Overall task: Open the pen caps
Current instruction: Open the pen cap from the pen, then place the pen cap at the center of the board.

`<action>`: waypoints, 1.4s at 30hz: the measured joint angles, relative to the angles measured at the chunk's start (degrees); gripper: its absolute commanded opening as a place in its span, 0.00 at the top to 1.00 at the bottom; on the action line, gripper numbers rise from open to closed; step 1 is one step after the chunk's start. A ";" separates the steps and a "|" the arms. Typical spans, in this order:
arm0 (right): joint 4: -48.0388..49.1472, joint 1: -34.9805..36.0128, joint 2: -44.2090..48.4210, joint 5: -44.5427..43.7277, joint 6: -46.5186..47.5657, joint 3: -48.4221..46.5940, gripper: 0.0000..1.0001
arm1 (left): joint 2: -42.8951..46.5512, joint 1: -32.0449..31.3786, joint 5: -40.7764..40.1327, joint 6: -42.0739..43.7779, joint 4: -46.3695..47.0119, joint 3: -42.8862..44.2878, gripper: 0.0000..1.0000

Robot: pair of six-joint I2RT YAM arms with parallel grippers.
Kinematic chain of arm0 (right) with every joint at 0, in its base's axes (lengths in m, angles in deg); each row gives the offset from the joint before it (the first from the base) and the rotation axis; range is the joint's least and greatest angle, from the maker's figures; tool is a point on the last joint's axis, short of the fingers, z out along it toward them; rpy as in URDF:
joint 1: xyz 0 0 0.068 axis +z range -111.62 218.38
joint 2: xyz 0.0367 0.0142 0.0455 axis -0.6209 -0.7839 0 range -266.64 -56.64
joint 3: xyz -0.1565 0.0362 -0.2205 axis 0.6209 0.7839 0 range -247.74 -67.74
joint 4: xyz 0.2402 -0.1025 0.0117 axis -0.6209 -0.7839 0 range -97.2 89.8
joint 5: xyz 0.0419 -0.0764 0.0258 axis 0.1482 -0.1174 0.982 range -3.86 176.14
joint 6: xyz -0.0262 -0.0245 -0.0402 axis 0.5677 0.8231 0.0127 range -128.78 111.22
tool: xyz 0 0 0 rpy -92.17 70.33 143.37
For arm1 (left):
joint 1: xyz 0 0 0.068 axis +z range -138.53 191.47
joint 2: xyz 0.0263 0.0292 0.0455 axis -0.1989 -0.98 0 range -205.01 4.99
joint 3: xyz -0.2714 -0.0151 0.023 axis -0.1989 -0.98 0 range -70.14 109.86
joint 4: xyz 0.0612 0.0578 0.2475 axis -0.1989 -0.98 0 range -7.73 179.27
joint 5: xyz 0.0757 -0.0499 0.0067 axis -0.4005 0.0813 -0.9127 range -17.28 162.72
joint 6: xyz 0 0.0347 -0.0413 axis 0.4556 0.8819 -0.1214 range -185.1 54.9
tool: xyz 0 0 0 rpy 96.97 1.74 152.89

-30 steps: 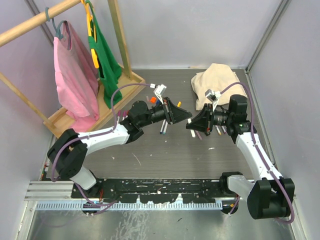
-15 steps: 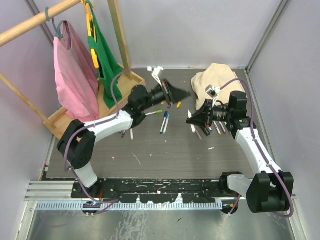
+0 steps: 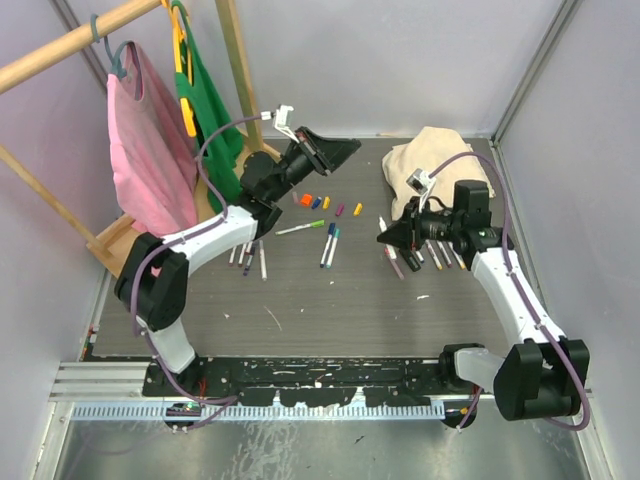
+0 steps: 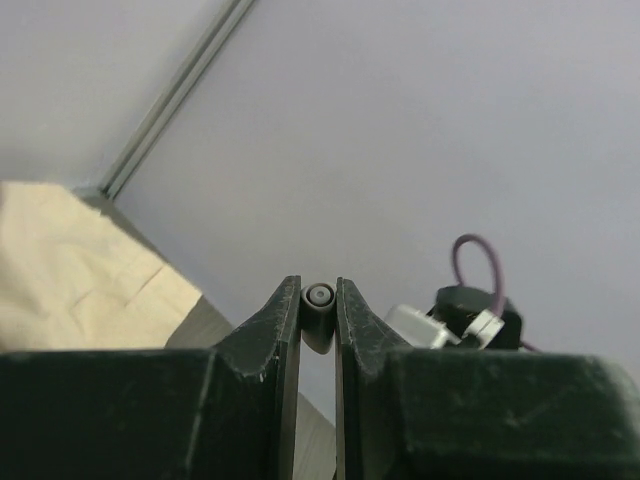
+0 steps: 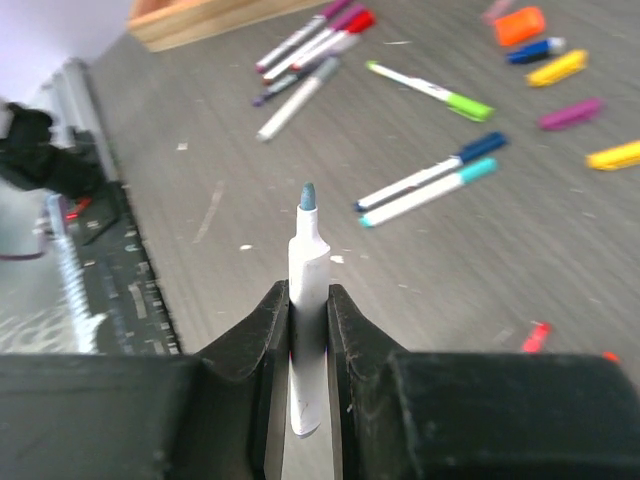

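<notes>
My left gripper is raised near the back wall and is shut on a small dark pen cap, seen end-on between the fingertips. My right gripper is shut on a white pen barrel whose bare bluish tip points out over the table. Loose caps lie on the table in a row: orange, blue, yellow, purple and another yellow one. They also show in the right wrist view, the orange cap farthest.
Capped pens lie mid-table: a green-capped one, a blue and teal pair, several by the wooden rack base and several under my right arm. A beige cloth lies back right. Pink and green garments hang at the left.
The grippers were together at mid-table; my left arm has swung up and back-left with the cap. My right gripper has drawn slightly right with the uncapped barrel.
</notes>
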 measured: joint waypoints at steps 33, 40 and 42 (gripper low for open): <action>-3.02 -6.45 3.37 -26.91 6.99 -1.27 0.99 | -34.07 -10.88 -27.15 15.21 -73.11 41.33 1.00; -3.04 -6.73 3.39 -27.26 6.99 -1.27 0.99 | -44.06 -11.30 -30.23 18.18 -82.73 56.94 1.00; -3.04 -6.86 3.41 -27.43 6.99 -1.27 0.99 | -46.58 -11.30 -30.67 18.56 -84.59 60.15 1.00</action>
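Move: My left hand, up high with the pulled-off cap, wants the bare table about 8 cm ahead, 9 cm right and 38 cm below. Level with that spot lie the yellow cap, 5 cm to my right, and the purple cap, 1 cm right. My right hand has the uncapped pen; the pen row's free end is roughly 12 cm ahead, 24 cm right and 20 cm below, with the last pen 3 cm left of it and the black highlighter 8 cm right of my hand. I bring the left hand down more than 30 cm, also going some 8 cm right and 7 cm forward, and swing its fingers from slightly raised to steeply down, so the pinched cap comes low beside the yellow cap. Meanwhile my right hand carries its gripped pen about 10 cm right and 5 cm forward towards the pen row, turning clockwise, then eases almost to a stop. ##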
